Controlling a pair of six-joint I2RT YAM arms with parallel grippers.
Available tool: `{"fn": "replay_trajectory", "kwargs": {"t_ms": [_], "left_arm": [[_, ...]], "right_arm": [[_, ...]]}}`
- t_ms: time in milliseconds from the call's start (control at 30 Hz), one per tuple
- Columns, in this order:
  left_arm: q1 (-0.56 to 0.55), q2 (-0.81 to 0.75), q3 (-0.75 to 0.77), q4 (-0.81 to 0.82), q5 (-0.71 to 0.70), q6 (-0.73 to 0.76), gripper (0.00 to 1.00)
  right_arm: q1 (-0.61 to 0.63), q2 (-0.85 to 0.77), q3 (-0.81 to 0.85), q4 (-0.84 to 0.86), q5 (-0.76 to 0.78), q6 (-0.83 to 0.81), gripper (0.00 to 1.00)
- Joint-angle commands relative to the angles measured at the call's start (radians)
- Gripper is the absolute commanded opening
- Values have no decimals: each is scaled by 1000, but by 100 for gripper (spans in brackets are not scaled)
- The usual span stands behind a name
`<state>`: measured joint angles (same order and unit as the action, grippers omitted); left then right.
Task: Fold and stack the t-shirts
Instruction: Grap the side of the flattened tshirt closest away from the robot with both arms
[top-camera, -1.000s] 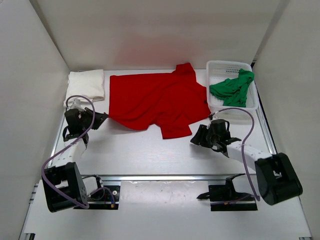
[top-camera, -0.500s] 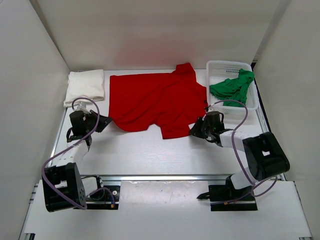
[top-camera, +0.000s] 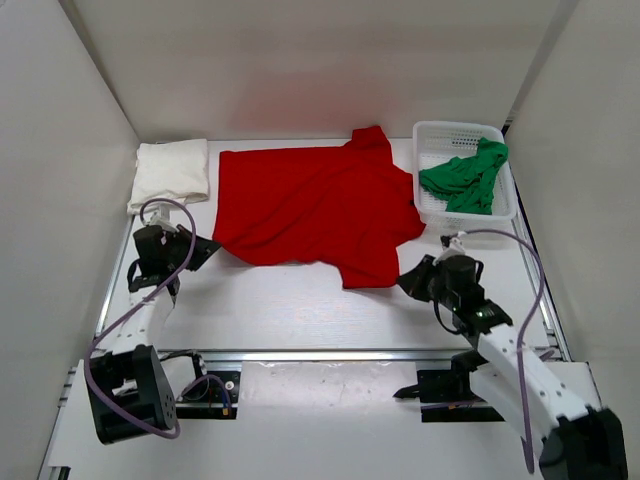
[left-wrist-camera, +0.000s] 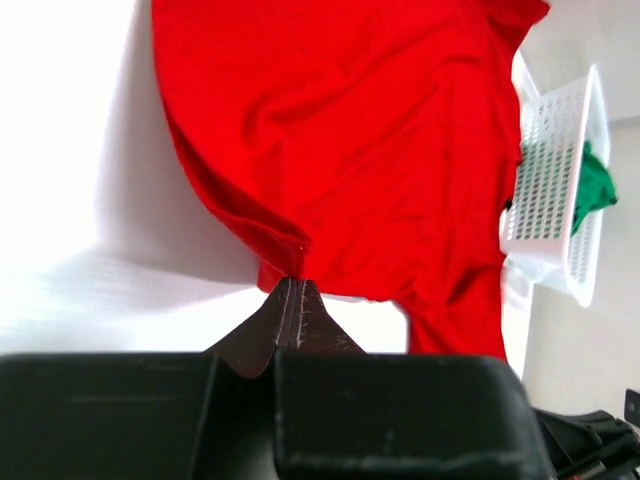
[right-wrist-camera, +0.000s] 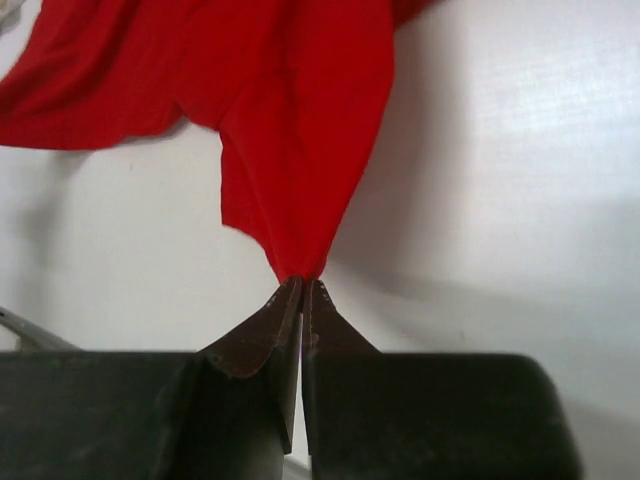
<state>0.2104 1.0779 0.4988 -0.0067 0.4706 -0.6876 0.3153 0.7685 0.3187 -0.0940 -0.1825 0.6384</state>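
Note:
The red t-shirt (top-camera: 310, 205) lies spread and wrinkled across the middle of the table. My left gripper (top-camera: 208, 245) is shut on its near left hem corner (left-wrist-camera: 293, 262). My right gripper (top-camera: 404, 279) is shut on the near sleeve's corner (right-wrist-camera: 300, 262), which is drawn into a narrow point at the jaws. The cream-white t-shirt (top-camera: 172, 172) sits folded at the back left. The green t-shirt (top-camera: 467, 176) lies crumpled in the white mesh basket (top-camera: 430, 135) at the back right; it also shows at the right edge of the left wrist view, green t-shirt (left-wrist-camera: 594, 190).
White walls enclose the table on three sides. A metal rail (top-camera: 330, 352) runs along the near edge, with both arm bases on its near side. The basket (left-wrist-camera: 545, 190) stands right beside the red shirt's right edge.
The right gripper closed on the red shirt's near right corner and lifted it. The left gripper stayed shut on its corner and drew back slightly.

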Motion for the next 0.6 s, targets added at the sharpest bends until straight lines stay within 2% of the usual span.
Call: {"fn": "replay_trajectory", "kwargs": {"t_ms": [0,100,233,333,433,567], "left_arm": [[6,-65,32,-123,17,82,0],[21,-107,37,-212,19,138,0],[49,-150,67,-395,-16,256,0],[-9,-217,101,-504,-168,309,0],[-39,-272,96,-544,-246,318,0],[-9,-233,116,-533,-196,300,0]], "right_arm": [[22,-183,-49,-269,24,95,0],[54,-319,-14,-445,75,144,0],[151,-442,36,-590,138,259,0],[234,-512,74,-714,236,340,0],[274,-552,89,-756,288,377,0],[278,-448,95,-635,288,307,0]]}}
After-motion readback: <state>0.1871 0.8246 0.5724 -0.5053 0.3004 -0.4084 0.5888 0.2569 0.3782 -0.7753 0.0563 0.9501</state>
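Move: Each hand already holds the near side of the red t-shirt, the left its left corner and the right the near sleeve end. Bare table stretches back to the near rail, some 23 cm straight back of the left hand and 16 cm straight back of the right. The shirt's middle is 9 cm ahead and 20 cm right of the left hand; the folded white t-shirt is 15 cm ahead, 10 cm left. From the right hand, the white basket is 23 cm ahead, 14 cm right. All lie roughly 5 to 9 cm lower. Keeping their pinches on the red t-shirt's near side, both hands drag it back towards the near rail almost level, the right by nearly 10 cm and easing to a stop, the left by about 6 cm while drifting slightly left. The left wrist rolls some 15 degrees, its left side rising; the right tips down about 10 degrees. ##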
